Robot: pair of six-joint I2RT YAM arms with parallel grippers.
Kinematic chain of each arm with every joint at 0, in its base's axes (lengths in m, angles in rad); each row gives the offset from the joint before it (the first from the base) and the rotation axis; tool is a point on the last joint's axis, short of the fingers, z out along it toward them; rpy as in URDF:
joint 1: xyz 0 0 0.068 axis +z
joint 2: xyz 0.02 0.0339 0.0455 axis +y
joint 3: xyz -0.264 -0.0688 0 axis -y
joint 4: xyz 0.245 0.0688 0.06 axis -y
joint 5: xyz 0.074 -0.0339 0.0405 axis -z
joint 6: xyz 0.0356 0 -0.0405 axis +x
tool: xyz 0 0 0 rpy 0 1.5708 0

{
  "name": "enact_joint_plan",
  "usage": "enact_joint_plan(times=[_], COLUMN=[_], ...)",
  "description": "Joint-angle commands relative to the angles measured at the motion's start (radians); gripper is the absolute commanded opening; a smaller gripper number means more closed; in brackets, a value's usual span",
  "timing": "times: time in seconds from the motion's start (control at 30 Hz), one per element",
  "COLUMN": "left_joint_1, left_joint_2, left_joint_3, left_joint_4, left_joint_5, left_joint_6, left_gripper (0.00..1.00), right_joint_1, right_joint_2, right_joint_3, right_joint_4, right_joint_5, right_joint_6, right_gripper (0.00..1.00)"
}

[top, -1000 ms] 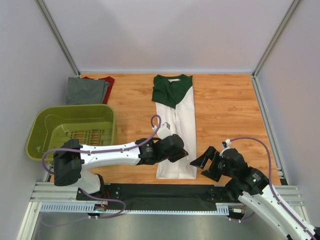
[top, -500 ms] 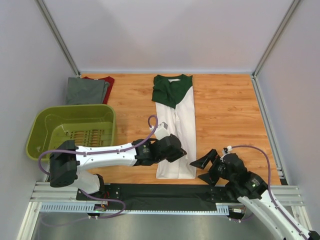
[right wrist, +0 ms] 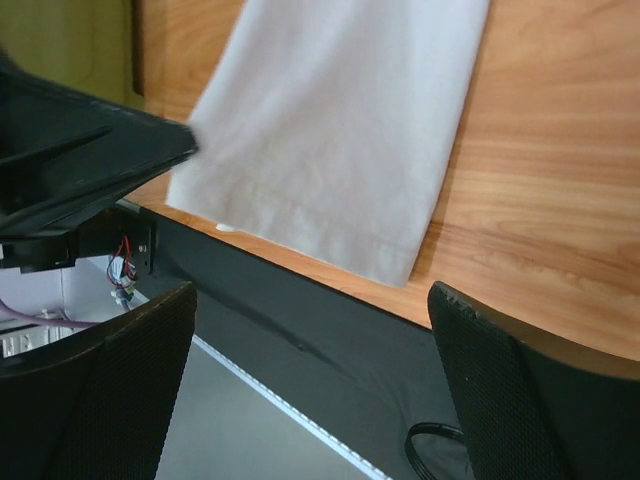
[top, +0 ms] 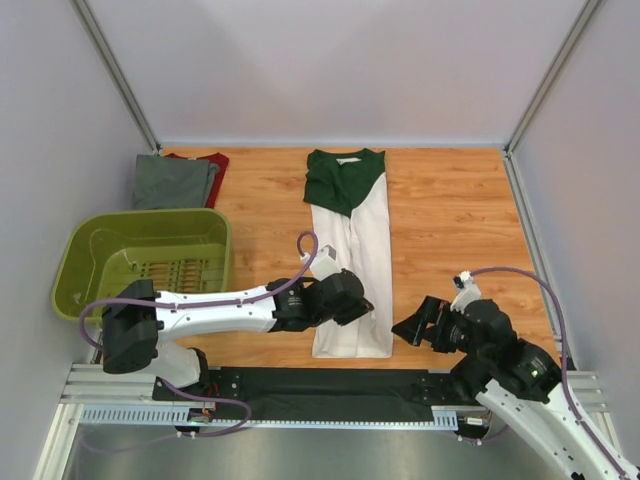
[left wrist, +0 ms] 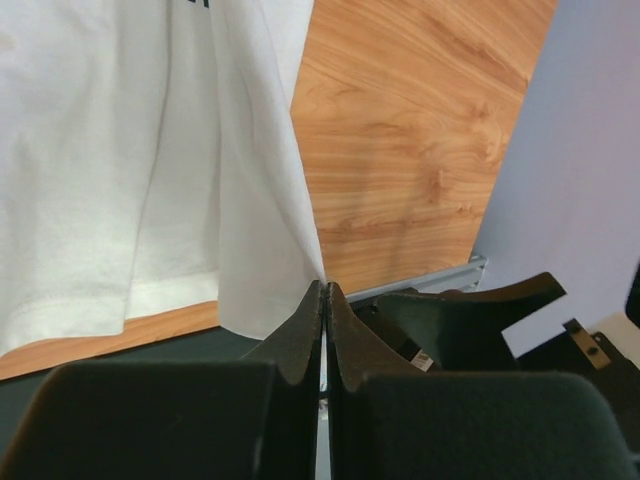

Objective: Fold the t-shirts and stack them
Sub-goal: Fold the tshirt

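Note:
A white t-shirt (top: 365, 240) with a dark green collar part (top: 340, 180) lies folded into a long strip at the table's middle. My left gripper (top: 370, 308) is shut on the white cloth's (left wrist: 120, 150) right edge near the hem, the fabric pinched at its fingertips (left wrist: 312, 300). My right gripper (top: 420, 330) stands open just right of the hem's near right corner, apart from the white cloth (right wrist: 340, 130), with nothing between its fingers (right wrist: 520, 380). A folded grey t-shirt (top: 172, 182) lies on a dark red one (top: 215, 162) at the back left.
An olive-green plastic basket (top: 210, 225) stands at the left, beside my left arm. A black mat (top: 330, 385) and metal rails run along the table's near edge. White walls close in the back and both sides.
My right gripper has shifted slightly to the right and turned, staying open by the shirt's near corner. The left gripper has hardly moved and stays shut on the cloth.

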Motion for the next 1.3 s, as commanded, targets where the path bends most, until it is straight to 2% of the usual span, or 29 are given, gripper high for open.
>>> enact_joint_plan(times=[0.0,0.43,0.53,0.63,0.67,0.7,0.73,0.77,0.8,0.83,0.87,0.93,0.97,1.13,1.27], left_joint_1=[-0.007,0.007,0.009,0.015,0.016,0.016,0.018,0.020,0.023,0.026,0.026,0.027,0.029,0.030,0.029], left_joint_2=[0.019,0.018,0.007,-0.007,-0.015,-0.019,-0.024,-0.030,-0.033,-0.036,-0.039,-0.044,-0.050,-0.097,-0.153], left_joint_3=[0.028,0.019,0.003,-0.024,-0.033,-0.052,-0.061,-0.072,-0.087,-0.093,-0.098,-0.098,-0.101,-0.121,-0.152], left_joint_4=[0.008,0.002,-0.001,-0.006,-0.005,-0.005,-0.002,0.000,0.006,0.011,0.011,0.011,0.011,-0.001,-0.002], left_joint_5=[-0.009,0.012,0.018,0.015,0.018,0.018,0.018,0.023,0.027,0.031,0.031,0.031,0.032,0.021,0.014], left_joint_6=[-0.022,-0.037,-0.045,-0.062,-0.065,-0.069,-0.078,-0.085,-0.091,-0.092,-0.095,-0.092,-0.092,-0.086,-0.085], left_gripper=[0.00,0.00,0.00,0.00,0.00,0.00,0.00,0.00,0.00,0.00,0.00,0.00,0.00,0.00,0.00], right_joint_1=[0.005,0.007,0.059,0.207,0.317,0.377,0.504,0.568,0.628,0.742,0.795,0.901,0.922,0.950,0.952], right_joint_2=[-0.079,0.029,0.097,0.206,0.256,0.281,0.304,0.348,0.371,0.397,0.448,0.517,0.545,0.767,0.833], right_joint_3=[-0.008,-0.061,-0.049,-0.008,0.017,0.027,0.037,0.044,0.047,0.052,0.069,0.084,0.090,0.173,0.207], right_joint_4=[0.041,0.221,0.301,0.322,0.324,0.328,0.331,0.338,0.359,0.361,0.358,0.359,0.352,0.281,0.232], right_joint_5=[-0.012,0.034,0.091,0.253,0.370,0.431,0.489,0.598,0.644,0.696,0.805,0.870,0.937,1.051,1.108], right_joint_6=[-0.132,-0.152,-0.193,-0.247,-0.270,-0.284,-0.298,-0.304,-0.324,-0.322,-0.310,-0.303,-0.289,-0.184,-0.135], right_gripper=[1.00,1.00,1.00,1.00,1.00,1.00,1.00,1.00,1.00,1.00,1.00,1.00,1.00,1.00,1.00])
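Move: The right gripper, wide open, goes for the raised flap of the t-shirt's near hem, about 7 cm to its left, 1 cm back and 6 cm below. The hem's right corner is roughly 4 cm left, 3 cm back and 9 cm down; the left fingertips, already pinching the flap, are some 9 cm left and 2 cm ahead. From the left hand the flap is about 2 cm right, 3 cm back and 8 cm below. Bring the open right gripper in over the shirt's near end: ease it forward 2 cm, then swing it about 7 cm left towards the hem flap by the left fingers, rolling it some 55 degrees counter-clockwise, fingers still wide. Keep the left pinch on the cloth, lower it about 4 cm while shifting 3 cm left, then raise it 2 cm. ##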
